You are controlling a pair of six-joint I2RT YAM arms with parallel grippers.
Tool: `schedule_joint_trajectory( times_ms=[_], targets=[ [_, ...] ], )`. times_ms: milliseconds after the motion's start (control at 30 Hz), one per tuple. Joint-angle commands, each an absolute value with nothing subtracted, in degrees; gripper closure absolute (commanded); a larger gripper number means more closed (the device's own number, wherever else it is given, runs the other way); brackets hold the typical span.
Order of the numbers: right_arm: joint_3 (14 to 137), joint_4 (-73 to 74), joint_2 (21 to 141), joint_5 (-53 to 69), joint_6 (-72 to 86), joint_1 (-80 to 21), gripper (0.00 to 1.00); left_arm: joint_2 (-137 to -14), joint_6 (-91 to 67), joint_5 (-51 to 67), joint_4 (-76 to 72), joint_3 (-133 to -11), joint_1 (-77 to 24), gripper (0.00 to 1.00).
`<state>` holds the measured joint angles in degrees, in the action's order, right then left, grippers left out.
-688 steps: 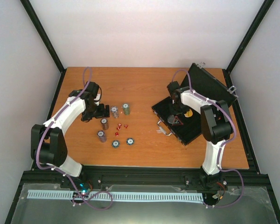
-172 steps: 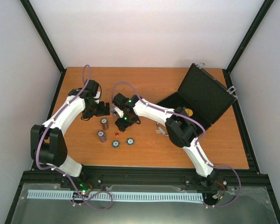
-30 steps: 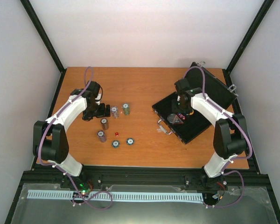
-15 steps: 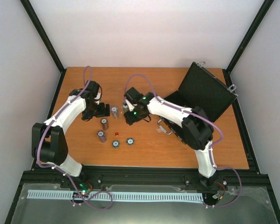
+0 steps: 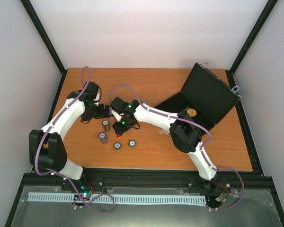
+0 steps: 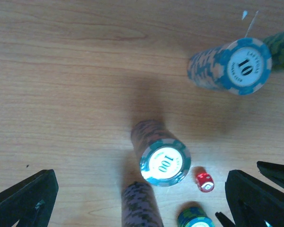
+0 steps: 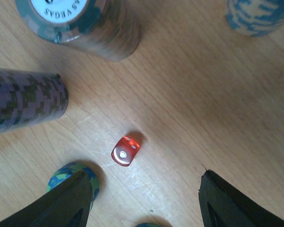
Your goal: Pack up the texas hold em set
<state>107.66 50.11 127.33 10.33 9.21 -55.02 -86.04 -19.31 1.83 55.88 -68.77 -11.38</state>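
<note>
The black case [image 5: 206, 94] stands open at the right, with a round disc [image 5: 191, 113] inside. Chip stacks [image 5: 105, 125] stand left of centre, and two low chip piles [image 5: 131, 142] lie nearer me. My right gripper [image 5: 119, 127] reaches across over them. In the right wrist view it [image 7: 146, 203] is open, with one red die [image 7: 125, 151] on the wood just ahead, between its fingers [image 7: 61, 203]. My left gripper [image 5: 102, 112] is open and empty [image 6: 139, 201], above a "100" stack [image 6: 164, 163], a "10" stack [image 6: 241, 66] and the die [image 6: 204, 181].
A dark tall stack [image 7: 23, 101] and a low blue-green chip pile [image 7: 71, 175] sit close to the right gripper's left finger. Black frame rails [image 5: 52, 52] and white walls ring the wooden table [image 5: 146, 85]. The right arm spans the table's middle.
My right arm swung from the case leftward across the table and now hovers over the die by the chip stacks, its jaws wider than a second ago. The left arm stayed put.
</note>
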Motion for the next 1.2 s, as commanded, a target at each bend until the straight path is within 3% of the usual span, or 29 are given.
schedule_joint_trajectory(
  times_ms=[0, 600, 767, 1067, 1167],
  targets=[
    [109.31, 51.59, 129.85, 11.18, 8.24, -57.32, 0.37, -84.02, -19.48, 1.96, 56.06, -68.91, -11.69, 0.00],
    [111.88, 53.24, 134.72, 11.80, 8.78, -59.41, 0.44, -80.91, -20.62, -1.01, 56.26, -66.86, -11.69, 0.00],
    [113.03, 53.81, 136.42, 11.30, 8.83, -59.41, 0.62, -80.52, -20.68, -2.12, 56.42, -66.80, -11.69, 0.00],
    [113.53, 53.96, 138.13, 11.07, 8.17, -59.47, 0.64, -80.86, -20.85, -2.79, 56.17, -66.56, -11.65, 0.00],
    [113.63, 54.26, 138.25, 10.14, 8.24, -59.38, 0.78, -80.84, -20.95, -2.99, 56.22, -66.45, -11.69, 0.00]
  ],
)
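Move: The last red die lies just under the right hand: about 2 cm back, 1 cm to its left and 5 cm down. From that hand the brown chip stack stands some 3 cm ahead and 7 cm left, the purple stack 3 cm back and 8 cm left. One low green-blue stack is roughly 7 cm back and 2 cm left, the other 5 cm back and 5 cm right. From the left hand the die is some 9 cm right, 6 cm back and 11 cm below. The right fingertips come to pinch the red die from both sides: the hand sinks about 4.5 cm while drawing back some 2.5 cm and edging left, then the half-open fingers close over the last stretch of the descent. The empty left hand, wide open, shifts about 3 cm left and a little back, out of the way, its left side tilting up slightly. ##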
